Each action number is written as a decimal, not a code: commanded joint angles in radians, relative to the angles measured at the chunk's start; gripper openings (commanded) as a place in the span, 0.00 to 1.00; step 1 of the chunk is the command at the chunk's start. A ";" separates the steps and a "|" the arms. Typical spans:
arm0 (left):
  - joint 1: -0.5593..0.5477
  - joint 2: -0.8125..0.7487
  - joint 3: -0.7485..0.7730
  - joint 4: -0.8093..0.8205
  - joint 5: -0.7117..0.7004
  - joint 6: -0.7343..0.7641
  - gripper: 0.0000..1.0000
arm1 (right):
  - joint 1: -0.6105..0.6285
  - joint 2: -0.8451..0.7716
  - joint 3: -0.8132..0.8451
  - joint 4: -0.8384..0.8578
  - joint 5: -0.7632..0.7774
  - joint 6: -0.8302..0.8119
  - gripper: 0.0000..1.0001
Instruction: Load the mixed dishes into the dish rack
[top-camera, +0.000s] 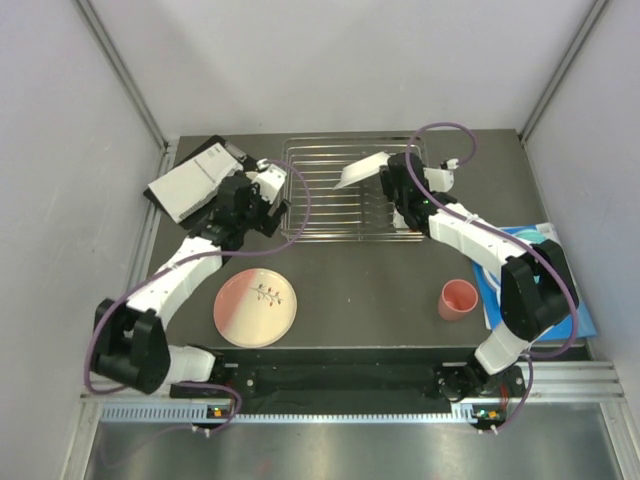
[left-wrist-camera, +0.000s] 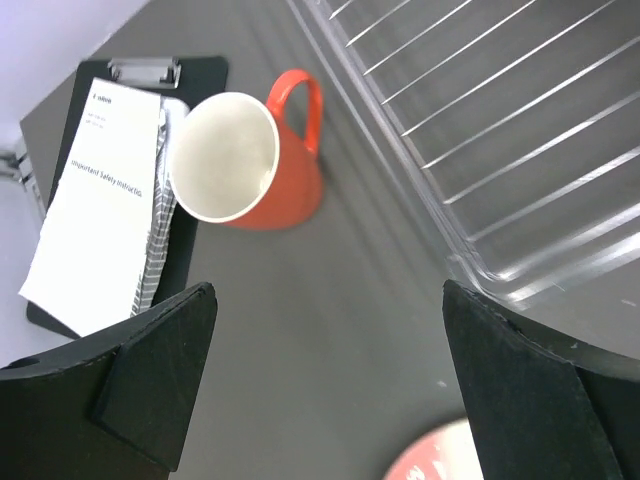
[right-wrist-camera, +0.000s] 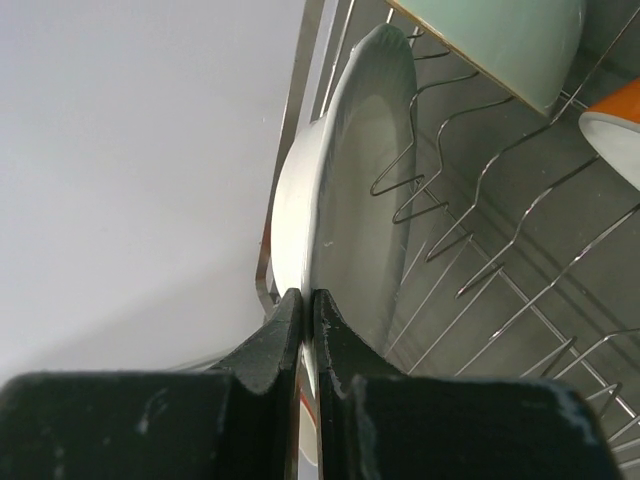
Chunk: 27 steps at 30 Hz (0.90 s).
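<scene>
My right gripper is shut on the rim of the white plate. It holds the plate on edge and tilted over the wire dish rack, near its back right. Past the plate in the right wrist view are the mint green bowl and part of an orange dish. My left gripper hangs open above the table just left of the rack, with the orange mug ahead of it and nothing between its fingers. The pink-and-cream plate lies front left. The salmon-pink cup stands front right.
A black clipboard with a white booklet lies at the back left, close to the mug. Blue and turquoise items sit at the right edge, under my right arm. Grey walls close in the table on three sides.
</scene>
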 joint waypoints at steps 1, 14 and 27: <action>-0.013 0.159 0.049 0.128 -0.110 0.060 0.99 | -0.027 -0.018 0.051 0.058 0.038 0.037 0.00; -0.056 0.351 0.105 0.168 -0.181 0.106 0.99 | -0.070 -0.053 -0.012 0.032 -0.023 0.050 0.00; -0.085 0.227 0.221 0.080 -0.195 0.118 0.99 | -0.090 -0.066 -0.046 0.023 -0.081 0.090 0.00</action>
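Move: Just off the left hand's right finger runs the dish rack's left rail, its middle about 8 cm ahead, level sideways and some 9 cm below; the orange mug stands roughly 8 cm ahead, 8 cm left and 9 cm below. The right hand already holds the white plate over the rack tines, which lie about 3 cm ahead, 4 cm left and 9 cm below; the green bowl is some 4 cm ahead, 6 cm right and 5 cm below, the orange bowl about 6 cm back, 7 cm right and 7 cm below. Easing right about 3 cm and down 2.5 cm, the right hand keeps its pinch on the plate's edge and brings it closer to the two bowls. The left, fingers staying wide open, dips about 6.5 cm while reaching 6 cm forward along the rack's left side and rolling its left side up some 10 degrees, then edges 2.5 cm right towards the rail and rises 4 cm. ##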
